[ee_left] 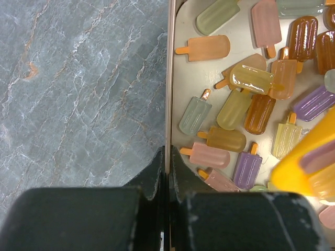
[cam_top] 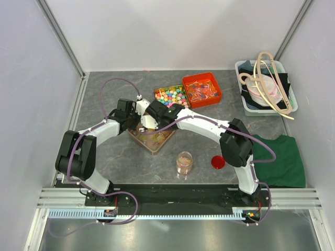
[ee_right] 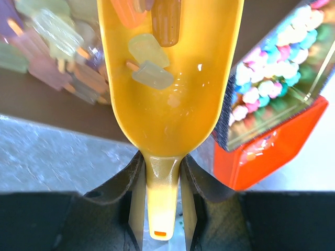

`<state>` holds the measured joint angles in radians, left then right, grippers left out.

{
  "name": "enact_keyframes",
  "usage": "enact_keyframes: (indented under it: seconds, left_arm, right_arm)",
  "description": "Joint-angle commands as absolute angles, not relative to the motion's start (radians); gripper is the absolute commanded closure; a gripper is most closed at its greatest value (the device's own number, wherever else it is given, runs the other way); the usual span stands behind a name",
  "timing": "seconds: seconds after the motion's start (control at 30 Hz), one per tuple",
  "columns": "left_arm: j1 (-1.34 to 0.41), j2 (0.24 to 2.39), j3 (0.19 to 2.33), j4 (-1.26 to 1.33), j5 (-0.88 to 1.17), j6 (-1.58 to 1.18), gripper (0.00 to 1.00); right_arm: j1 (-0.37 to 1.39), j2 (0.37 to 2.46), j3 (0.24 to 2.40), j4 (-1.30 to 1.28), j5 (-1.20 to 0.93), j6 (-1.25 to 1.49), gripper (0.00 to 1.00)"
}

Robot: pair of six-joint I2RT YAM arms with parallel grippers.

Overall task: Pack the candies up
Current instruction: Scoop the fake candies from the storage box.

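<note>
The candies [ee_left: 225, 107] are small translucent ice-lolly shapes in pale orange, yellow, pink, green and purple, lying in a shallow tray [ee_left: 169, 78]. My left gripper [ee_left: 168, 157] is shut on the tray's side wall, one finger inside and one outside. My right gripper [ee_right: 163, 183] is shut on the handle of a yellow scoop [ee_right: 167, 110]. The scoop holds a few candies [ee_right: 149, 68] and hangs over the tray, with more candies [ee_right: 52, 47] lying beyond it. In the top view both grippers [cam_top: 137, 124] [cam_top: 157, 116] meet over the tray [cam_top: 157, 147].
A small open jar [cam_top: 184, 162] with some candies stands near the front, its red lid [cam_top: 218, 162] to its right. Behind the tray are a box of multicoloured candies [cam_top: 171, 95] and a red-orange box [cam_top: 202, 89]. A bin [cam_top: 265, 86] and a green cloth [cam_top: 277, 159] lie at the right.
</note>
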<state>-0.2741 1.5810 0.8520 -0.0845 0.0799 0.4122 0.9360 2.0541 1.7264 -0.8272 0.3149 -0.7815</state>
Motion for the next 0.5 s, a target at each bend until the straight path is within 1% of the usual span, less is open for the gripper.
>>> enact_keyframes:
  seconds: [0.0, 0.07, 0.13, 0.17, 0.2, 0.23, 0.3, 0.33, 0.43, 0.47]
  left_arm:
    - [-0.255, 1.598, 0.900, -0.031, 0.060, 0.403, 0.98]
    - [-0.241, 1.608, 0.910, -0.040, 0.061, 0.397, 0.97]
    - [-0.230, 1.615, 0.923, -0.057, 0.077, 0.388, 0.91]
    - [-0.219, 1.618, 0.926, -0.063, 0.083, 0.382, 0.82]
    - [-0.213, 1.618, 0.931, -0.069, 0.100, 0.379, 0.74]
    - [-0.209, 1.620, 0.939, -0.077, 0.106, 0.377, 0.59]
    - [-0.193, 1.621, 0.951, -0.090, 0.132, 0.371, 0.46]
    - [-0.187, 1.623, 0.960, -0.094, 0.143, 0.368, 0.33]
    - [-0.158, 1.629, 0.992, -0.130, 0.190, 0.353, 0.18]
    - [-0.140, 1.632, 1.003, -0.156, 0.204, 0.344, 0.16]
  right_arm:
    - [0.920, 1.950, 1.718, -0.854, 0.308, -0.828, 1.00]
    - [0.910, 1.921, 1.710, -0.870, 0.304, -0.841, 1.00]
    - [0.893, 1.898, 1.694, -0.891, 0.281, -0.847, 1.00]
    - [0.885, 1.872, 1.689, -0.900, 0.273, -0.851, 1.00]
    - [0.881, 1.855, 1.675, -0.913, 0.265, -0.850, 1.00]
    - [0.876, 1.824, 1.671, -0.923, 0.249, -0.850, 1.00]
    - [0.870, 1.790, 1.643, -0.959, 0.232, -0.851, 1.00]
    - [0.868, 1.770, 1.632, -0.966, 0.230, -0.851, 1.00]
    - [0.867, 1.660, 1.580, -1.003, 0.222, -0.854, 1.00]
    - [0.868, 1.639, 1.568, -1.017, 0.222, -0.854, 1.00]
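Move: The right hand already holds the loaded yellow scoop, its bowl pointing left over the tan tray, whose middle lies about 5 cm left, level fore and aft, and 7 cm below. The clear jar for the candies stands roughly 14 cm back and 9 cm right, its middle 5 cm below; the bead box is some 14 cm ahead, 3 cm right. The left hand pinches the tray's left rim, tray middle about 6 cm right, 3 cm back, 3 cm below. Up and to the right, about 6 cm each way and drifting slightly back, the right arm carries the loaded scoop off the tray, picking up speed and keeping its grip and the scoop's tilt. The left hand eases left, sinking slightly, then opens wide, lets go of the rim and goes forward and left, some 3–4 cm in all, rising a little at the end. ##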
